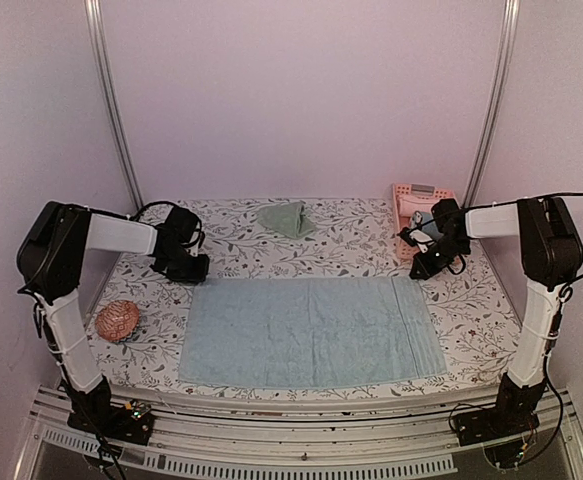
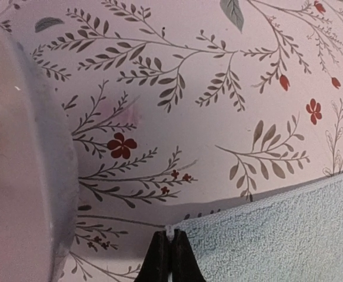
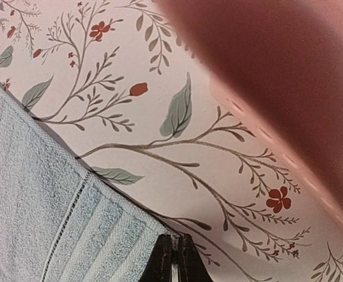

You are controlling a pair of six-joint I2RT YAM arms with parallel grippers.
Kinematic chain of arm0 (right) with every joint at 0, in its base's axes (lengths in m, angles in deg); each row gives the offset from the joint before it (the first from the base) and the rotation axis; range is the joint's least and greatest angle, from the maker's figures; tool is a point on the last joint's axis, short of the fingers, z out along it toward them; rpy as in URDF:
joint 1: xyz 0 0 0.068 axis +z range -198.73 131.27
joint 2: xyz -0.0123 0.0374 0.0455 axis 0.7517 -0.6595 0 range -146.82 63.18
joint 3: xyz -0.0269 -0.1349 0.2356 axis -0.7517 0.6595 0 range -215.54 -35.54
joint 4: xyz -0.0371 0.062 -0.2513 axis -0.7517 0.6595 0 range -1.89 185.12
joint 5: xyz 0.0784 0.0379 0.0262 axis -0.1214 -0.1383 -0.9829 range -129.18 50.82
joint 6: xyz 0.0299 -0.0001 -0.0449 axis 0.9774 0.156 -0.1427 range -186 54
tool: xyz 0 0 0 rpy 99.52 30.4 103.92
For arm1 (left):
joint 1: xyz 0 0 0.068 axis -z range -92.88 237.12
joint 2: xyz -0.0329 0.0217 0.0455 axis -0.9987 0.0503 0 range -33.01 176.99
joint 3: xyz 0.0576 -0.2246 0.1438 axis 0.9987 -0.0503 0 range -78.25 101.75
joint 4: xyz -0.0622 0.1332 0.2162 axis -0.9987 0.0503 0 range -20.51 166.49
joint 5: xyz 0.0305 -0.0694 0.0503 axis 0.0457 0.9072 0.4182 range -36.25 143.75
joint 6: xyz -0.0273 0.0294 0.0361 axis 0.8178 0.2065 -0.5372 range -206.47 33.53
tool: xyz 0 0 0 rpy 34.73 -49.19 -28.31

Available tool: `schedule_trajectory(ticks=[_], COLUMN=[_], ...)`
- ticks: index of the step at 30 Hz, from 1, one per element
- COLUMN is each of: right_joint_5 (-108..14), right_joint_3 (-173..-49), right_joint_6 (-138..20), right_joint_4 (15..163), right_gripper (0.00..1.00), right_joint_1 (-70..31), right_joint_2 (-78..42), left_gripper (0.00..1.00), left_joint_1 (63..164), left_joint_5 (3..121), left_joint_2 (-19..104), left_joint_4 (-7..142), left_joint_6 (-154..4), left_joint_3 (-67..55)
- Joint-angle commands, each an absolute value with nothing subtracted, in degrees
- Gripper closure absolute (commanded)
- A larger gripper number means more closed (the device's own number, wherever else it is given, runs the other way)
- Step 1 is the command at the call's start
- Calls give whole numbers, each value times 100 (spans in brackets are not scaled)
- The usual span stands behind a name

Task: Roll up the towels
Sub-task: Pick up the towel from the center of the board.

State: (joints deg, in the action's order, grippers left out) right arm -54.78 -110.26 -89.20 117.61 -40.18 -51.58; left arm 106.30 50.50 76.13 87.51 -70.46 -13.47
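A light blue towel lies spread flat on the flowered tablecloth, long side running left to right. My left gripper sits at its far left corner, shut on the very tip of that corner. At the far right corner my right gripper is likewise shut, with the ribbed hem of the towel meeting its fingertips. A pale sage-green towel sits crumpled at the back centre, away from both grippers.
A pink slatted basket stands at the back right, just behind my right gripper, and fills the upper right of the right wrist view. A pinkish-brown ball-like thing rests near the table's left edge. Walls close in on three sides.
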Motion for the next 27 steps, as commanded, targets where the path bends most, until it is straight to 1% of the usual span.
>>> schedule_trajectory(ticks=[1,7,21,27], right_joint_5=[-5896,-6104,-6116,-6315], right_joint_3=[-11078,-11035,-10753,-10410], right_joint_6=[-8960,-9025,-9218,-9355], right_joint_4=[11901,12017,12108,12183], right_gripper=[97,97,97,97], right_joint_1=[-4076,-4108,-4345,-4348], right_joint_2=[-4717,-4364,-3709,-3370], left_gripper=[100,100,100,100], left_joint_1=[10719,10718,10707,10707], left_joint_5=[5020,4947,5011,5370], left_joint_2=[6840,6082,5306,5096], left_joint_4=[8522,8277,8512,8780], left_joint_6=[-7084,-7110,-7131,-7038], left_joint_3=[-1563,-1939,-2243,-2427])
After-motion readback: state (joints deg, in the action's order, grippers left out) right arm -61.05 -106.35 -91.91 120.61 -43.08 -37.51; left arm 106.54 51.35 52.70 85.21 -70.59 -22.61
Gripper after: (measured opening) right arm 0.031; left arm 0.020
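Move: The flat blue towel has its far corners already pinched in both hands; its middle lies about 14 cm back and 30 cm right of the left hand, some 14 cm back and 30 cm left of the right hand, a centimetre or so below. The white bowl is roughly 8 cm ahead and 10 cm left of the left hand, the green cloth 20 cm ahead and 25 cm right. The pink basket stands some 16 cm ahead and 6 cm right of the right hand. Upwards go both hands together, keeping shut on the towel's two far corners: the left about 11 cm, the right some 8 cm and slower to start. The left wrist tilts its fingertips forward by roughly 15 degrees, the right less; towards the end both hands also ease back a couple of centimetres. ##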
